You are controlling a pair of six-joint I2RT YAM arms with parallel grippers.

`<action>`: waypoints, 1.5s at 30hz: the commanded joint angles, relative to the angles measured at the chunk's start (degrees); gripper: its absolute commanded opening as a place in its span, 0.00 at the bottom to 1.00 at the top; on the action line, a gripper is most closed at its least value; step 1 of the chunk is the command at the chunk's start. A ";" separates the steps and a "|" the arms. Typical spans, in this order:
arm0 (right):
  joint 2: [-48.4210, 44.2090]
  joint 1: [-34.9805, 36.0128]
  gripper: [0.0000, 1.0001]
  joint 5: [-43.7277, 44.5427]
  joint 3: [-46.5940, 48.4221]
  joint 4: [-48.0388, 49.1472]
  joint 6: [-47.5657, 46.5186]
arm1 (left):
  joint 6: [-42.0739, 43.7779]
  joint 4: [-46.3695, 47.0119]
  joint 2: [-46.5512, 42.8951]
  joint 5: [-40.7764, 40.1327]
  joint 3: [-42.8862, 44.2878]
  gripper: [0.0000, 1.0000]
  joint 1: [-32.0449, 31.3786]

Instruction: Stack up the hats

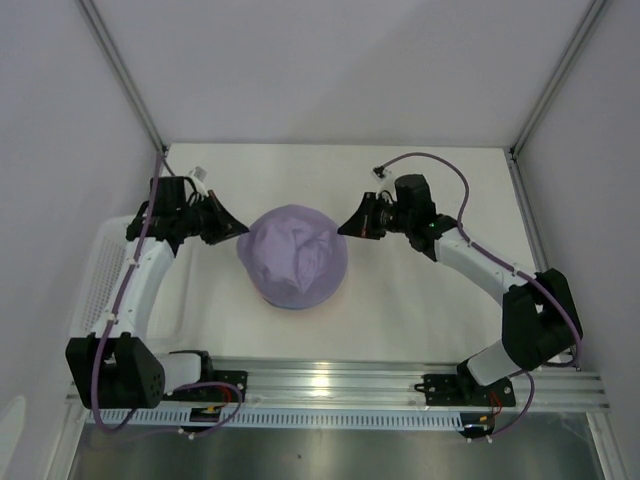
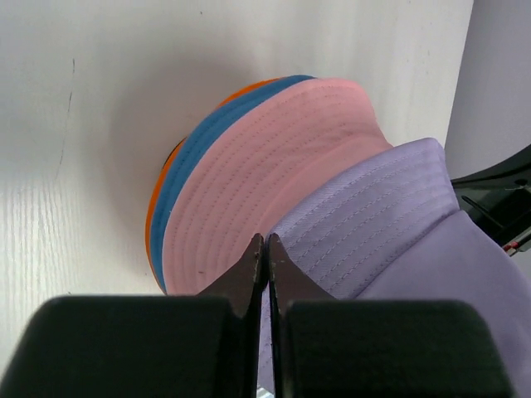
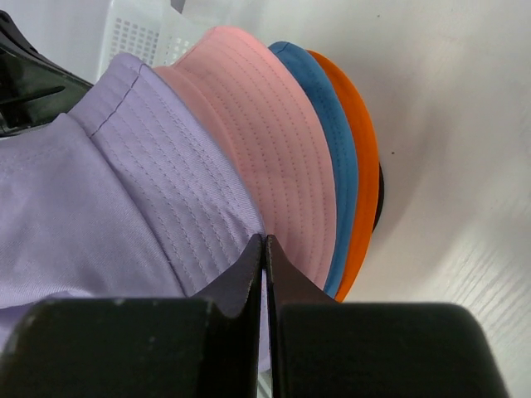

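A lavender hat (image 1: 293, 255) sits on top of the stack in the middle of the table. My left gripper (image 1: 240, 230) is shut on the left side of its brim, and my right gripper (image 1: 345, 228) is shut on the right side. In the left wrist view the left gripper (image 2: 266, 240) pinches the lavender hat (image 2: 373, 215), with the brims of the pink hat (image 2: 265, 157), blue hat (image 2: 195, 149) and orange hat (image 2: 153, 207) layered beneath. In the right wrist view the right gripper (image 3: 264, 240) holds the lavender hat (image 3: 124, 182) over the pink hat (image 3: 265, 141), blue hat (image 3: 332, 141) and orange hat (image 3: 361, 149).
A white mesh basket (image 1: 100, 270) lies at the table's left edge behind the left arm, and it also shows as the white mesh basket (image 3: 158, 33) in the right wrist view. A black hat's brim peeks out under the orange brim. Enclosure walls stand on three sides.
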 commanded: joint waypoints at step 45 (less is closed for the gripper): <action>-14.48 -11.00 1.00 9.69 11.27 -21.54 -8.58 | -0.49 16.05 -13.19 8.60 -4.63 0.67 -1.96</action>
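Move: Both grippers already pinch the side edges of the lavender hat's brim. The pink hat that it is going onto has its middle some 13 cm to the left gripper's right, about 2 cm back and 10 cm below. From the right gripper it is about 9 cm left, 3 cm back and 9 cm lower. The blue and orange hats nest under the pink one, some 2 and 3 cm lower than it. Bring both grippers down, easing forward about 2 cm first, so the lavender hat is drawn over the pink one: the left sinks about 14 cm, coming back and tipping down, the right only about 8 cm. Then open both and let go of the brim, lifting the left well above its starting height and backing the right up and off to the right. ##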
